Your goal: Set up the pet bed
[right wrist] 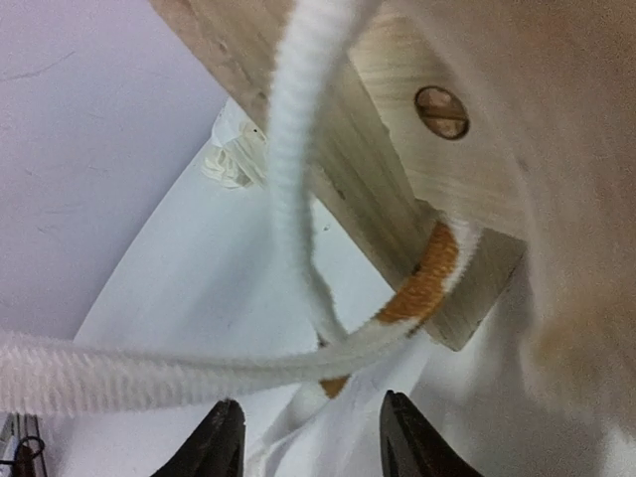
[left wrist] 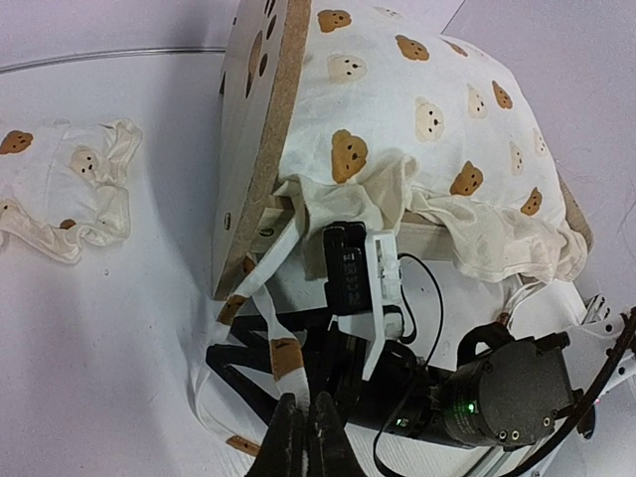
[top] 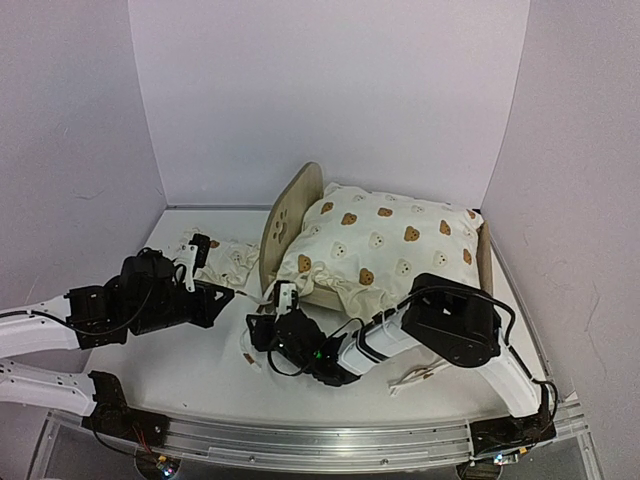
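Note:
The pet bed stands at mid-table, its rounded light-wood headboard upright, with the cream bear-print cushion piled on top. White ties with brown patches hang from the cushion at the bed's near-left corner. My left gripper is shut on one tie; in the top view it reaches in from the left. My right gripper is open just below the bed's wooden leg. A tie loops round that leg and crosses above the fingers, and nothing is pinched.
A small bear-print pillow lies on the table left of the headboard. The right arm's wrist hangs over the bed's near side. White walls close in the back and both sides. A loose tie trails near the front right.

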Available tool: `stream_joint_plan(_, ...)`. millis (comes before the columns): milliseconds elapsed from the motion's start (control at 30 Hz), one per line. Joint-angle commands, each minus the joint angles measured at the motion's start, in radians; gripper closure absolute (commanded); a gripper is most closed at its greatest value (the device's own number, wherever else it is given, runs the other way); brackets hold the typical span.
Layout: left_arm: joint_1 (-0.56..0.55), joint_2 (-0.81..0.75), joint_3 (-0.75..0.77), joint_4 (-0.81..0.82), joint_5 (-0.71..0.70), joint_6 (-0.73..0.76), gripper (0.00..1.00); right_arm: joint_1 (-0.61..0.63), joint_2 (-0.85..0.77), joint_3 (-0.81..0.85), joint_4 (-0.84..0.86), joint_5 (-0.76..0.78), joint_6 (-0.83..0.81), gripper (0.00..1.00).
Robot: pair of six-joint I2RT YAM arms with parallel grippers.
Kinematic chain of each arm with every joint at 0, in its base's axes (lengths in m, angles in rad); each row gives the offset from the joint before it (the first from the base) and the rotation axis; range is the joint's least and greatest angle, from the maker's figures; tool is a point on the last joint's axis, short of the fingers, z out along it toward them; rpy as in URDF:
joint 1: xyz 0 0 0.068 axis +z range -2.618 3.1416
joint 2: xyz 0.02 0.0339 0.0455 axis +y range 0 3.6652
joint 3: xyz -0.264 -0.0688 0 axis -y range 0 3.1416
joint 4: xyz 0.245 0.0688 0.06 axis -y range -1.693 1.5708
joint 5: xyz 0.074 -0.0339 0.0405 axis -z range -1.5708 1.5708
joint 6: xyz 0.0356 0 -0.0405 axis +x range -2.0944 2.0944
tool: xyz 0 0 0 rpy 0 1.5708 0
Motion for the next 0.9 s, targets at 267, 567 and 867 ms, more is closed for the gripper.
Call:
stream_joint_plan(267,0.003,-0.005,0.038,0.019,-0.015,-0.003,1.00,0.014,0.029,0.073,-0.017,0.070,0.038,0.94)
stream_joint_plan(567,0.004,0.063,0.036,-0.005,-0.027,-0.006,1.00,0.000,-0.211,-0.136,-0.159,-0.074,-0.032,1.00)
stream_joint_plan(867,0.005,0.142,0.018,-0.014,-0.010,-0.054,1.00,-0.117,-0.368,-0.177,-0.429,-0.607,-0.221,0.97)
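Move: The loose tie hangs almost between the right hand's half-open fingers, about 1 cm ahead, 1 cm left and 2 cm below. The headboard's near bottom corner is some 8 cm ahead of that hand, 2 cm right and slightly lower; the tie already held by the left hand slants overhead, its middle about 1 cm ahead, 2 cm left and 8 cm up. From the left hand the loose tie lies roughly 7 cm ahead, 6 cm right and 17 cm below. The loose tie is pinched as the right fingers shut on it while dipping about 2 cm; the right hand then draws it some 6 cm to the right and 4 cm back, away from the headboard corner, finally rising and turning counter-clockwise. The left hand keeps its grip on the other tie and late on sinks about 4.5 cm, tipping slightly down. ##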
